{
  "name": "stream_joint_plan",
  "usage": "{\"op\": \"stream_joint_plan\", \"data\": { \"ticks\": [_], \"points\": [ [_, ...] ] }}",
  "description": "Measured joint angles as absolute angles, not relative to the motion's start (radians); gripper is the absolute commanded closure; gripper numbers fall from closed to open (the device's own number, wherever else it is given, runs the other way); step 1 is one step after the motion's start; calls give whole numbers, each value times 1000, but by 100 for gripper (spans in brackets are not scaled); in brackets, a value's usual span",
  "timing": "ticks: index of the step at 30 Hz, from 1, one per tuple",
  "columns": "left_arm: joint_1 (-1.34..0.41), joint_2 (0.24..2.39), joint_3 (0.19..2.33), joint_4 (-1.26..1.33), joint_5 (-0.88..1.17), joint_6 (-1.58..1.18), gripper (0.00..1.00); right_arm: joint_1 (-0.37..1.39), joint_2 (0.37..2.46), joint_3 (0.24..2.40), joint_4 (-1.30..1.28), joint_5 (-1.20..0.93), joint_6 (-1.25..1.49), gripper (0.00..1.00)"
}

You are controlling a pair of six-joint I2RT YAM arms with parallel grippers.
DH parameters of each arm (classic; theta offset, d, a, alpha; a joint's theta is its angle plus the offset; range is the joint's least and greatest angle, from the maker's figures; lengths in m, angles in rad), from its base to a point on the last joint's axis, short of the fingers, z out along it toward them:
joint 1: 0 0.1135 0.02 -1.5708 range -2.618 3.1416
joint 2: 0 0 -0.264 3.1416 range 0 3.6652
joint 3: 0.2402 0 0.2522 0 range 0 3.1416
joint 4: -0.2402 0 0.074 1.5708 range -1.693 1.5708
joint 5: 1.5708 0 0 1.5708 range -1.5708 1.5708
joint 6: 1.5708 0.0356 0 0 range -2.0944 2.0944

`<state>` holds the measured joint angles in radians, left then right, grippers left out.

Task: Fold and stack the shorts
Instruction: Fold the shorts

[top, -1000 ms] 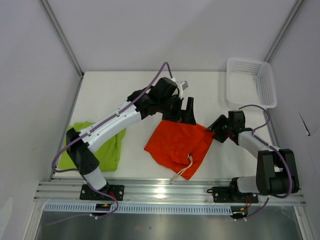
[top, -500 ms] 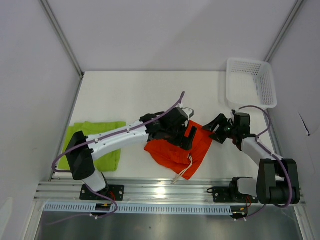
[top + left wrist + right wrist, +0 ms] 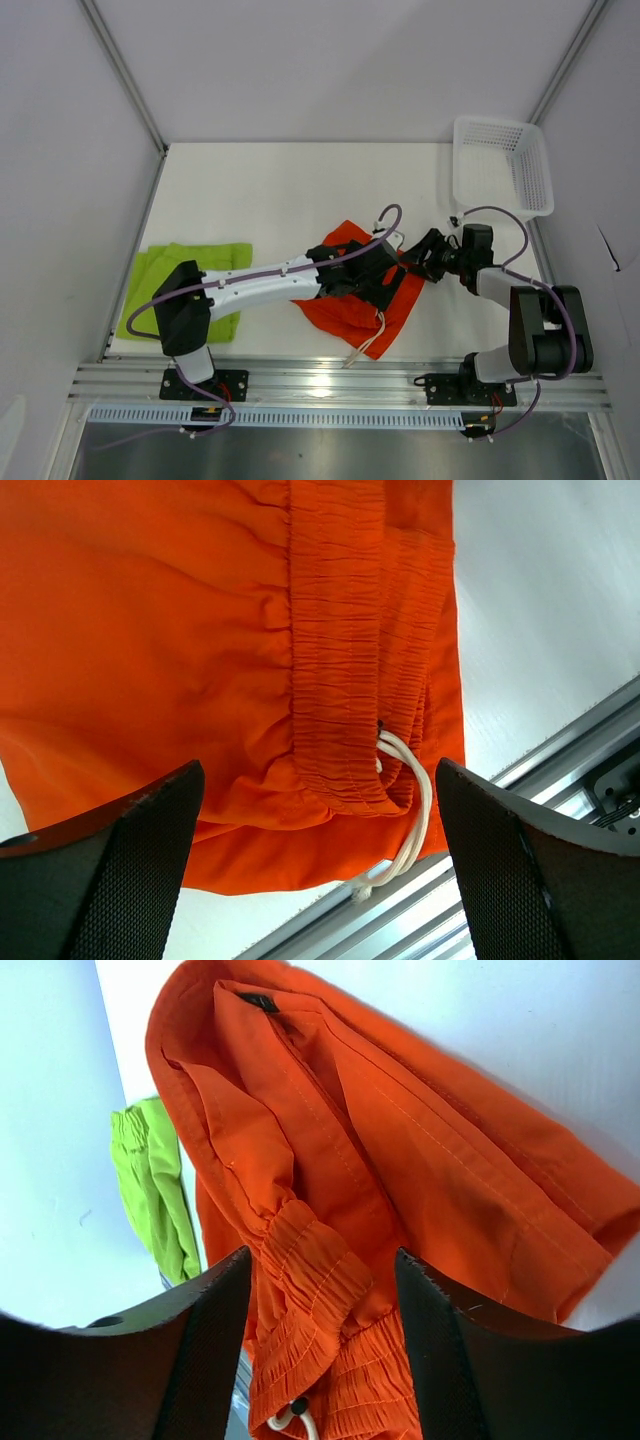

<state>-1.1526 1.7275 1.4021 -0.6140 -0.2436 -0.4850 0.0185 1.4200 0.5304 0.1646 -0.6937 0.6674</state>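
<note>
The orange-red shorts (image 3: 340,312) lie bunched at the table's near middle, their white drawstring (image 3: 368,345) trailing toward the rail. My left gripper (image 3: 383,288) hovers open right above them. In the left wrist view its wide-apart fingers (image 3: 110,880) frame the elastic waistband (image 3: 350,680) and drawstring (image 3: 410,810), gripping nothing. My right gripper (image 3: 412,262) sits open at the shorts' right edge; its wrist view shows orange fabric (image 3: 420,1160) beyond the parted jaws. The lime green shorts (image 3: 150,280) lie folded at the near left, and show as a green strip (image 3: 150,1190) in the right wrist view.
A white mesh basket (image 3: 500,125) stands at the far right corner. An aluminium rail (image 3: 340,380) runs along the near table edge, just below the drawstring. Grey walls close in the table on the left, back and right.
My left arm swung from the far side down over the orange shorts, toward the near edge. The right gripper shifted left to the shorts' edge. The orange shorts lie about as before.
</note>
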Motion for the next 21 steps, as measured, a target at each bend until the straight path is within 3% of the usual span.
{"op": "stream_joint_plan", "data": {
  "ticks": [4, 5, 7, 10, 16, 19, 21],
  "points": [
    [-1191, 1729, 1395, -592, -272, -468, 5, 35, 1463, 533, 201, -716, 659, 55],
    [-1199, 1729, 1388, -582, -279, -466, 6, 42, 1472, 533, 211, -720, 657, 71],
    [-1211, 1727, 1369, -569, -287, -461, 6, 51, 1479, 533, 229, -728, 660, 91],
    [-1224, 1724, 1332, -551, -295, -461, 7, 60, 1476, 533, 247, -735, 671, 100],
    [-1258, 1723, 1291, -529, -361, -463, 11, 84, 1376, 530, 215, -712, 683, 100],
    [-1310, 1712, 1258, -505, -393, -467, 27, 92, 1324, 530, 173, -696, 688, 100],
    [-1343, 1707, 1250, -502, -404, -471, 33, 97, 1314, 532, 139, -683, 689, 100]
  ]
}}
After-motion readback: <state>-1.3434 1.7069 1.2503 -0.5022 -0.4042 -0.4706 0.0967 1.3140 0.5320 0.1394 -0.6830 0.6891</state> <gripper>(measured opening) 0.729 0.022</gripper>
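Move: The left hand, open, goes for the drawstring end of the orange shorts' waistband, about 6 cm back, 2 cm to its right and 9 cm below. The shorts' near corner lies some 12 cm back of that hand, 2 cm right and 10 cm below. For the right hand, a raised waistband fold is right at its fingertips, roughly 2 cm left, level fore-and-aft, 1 cm lower; from it the white basket stands about 23 cm ahead, 19 cm right and 3 cm lower. Leftwards by about 2 cm and slightly down, the right hand slides its half-open fingers onto the waistband fold, shuts them to pinch it, then rises about 3 cm with the cloth held. Meanwhile the left hand draws back about 5 cm and sinks 3 cm over the shorts towards the drawstring end, its fingers starting to close late on. ##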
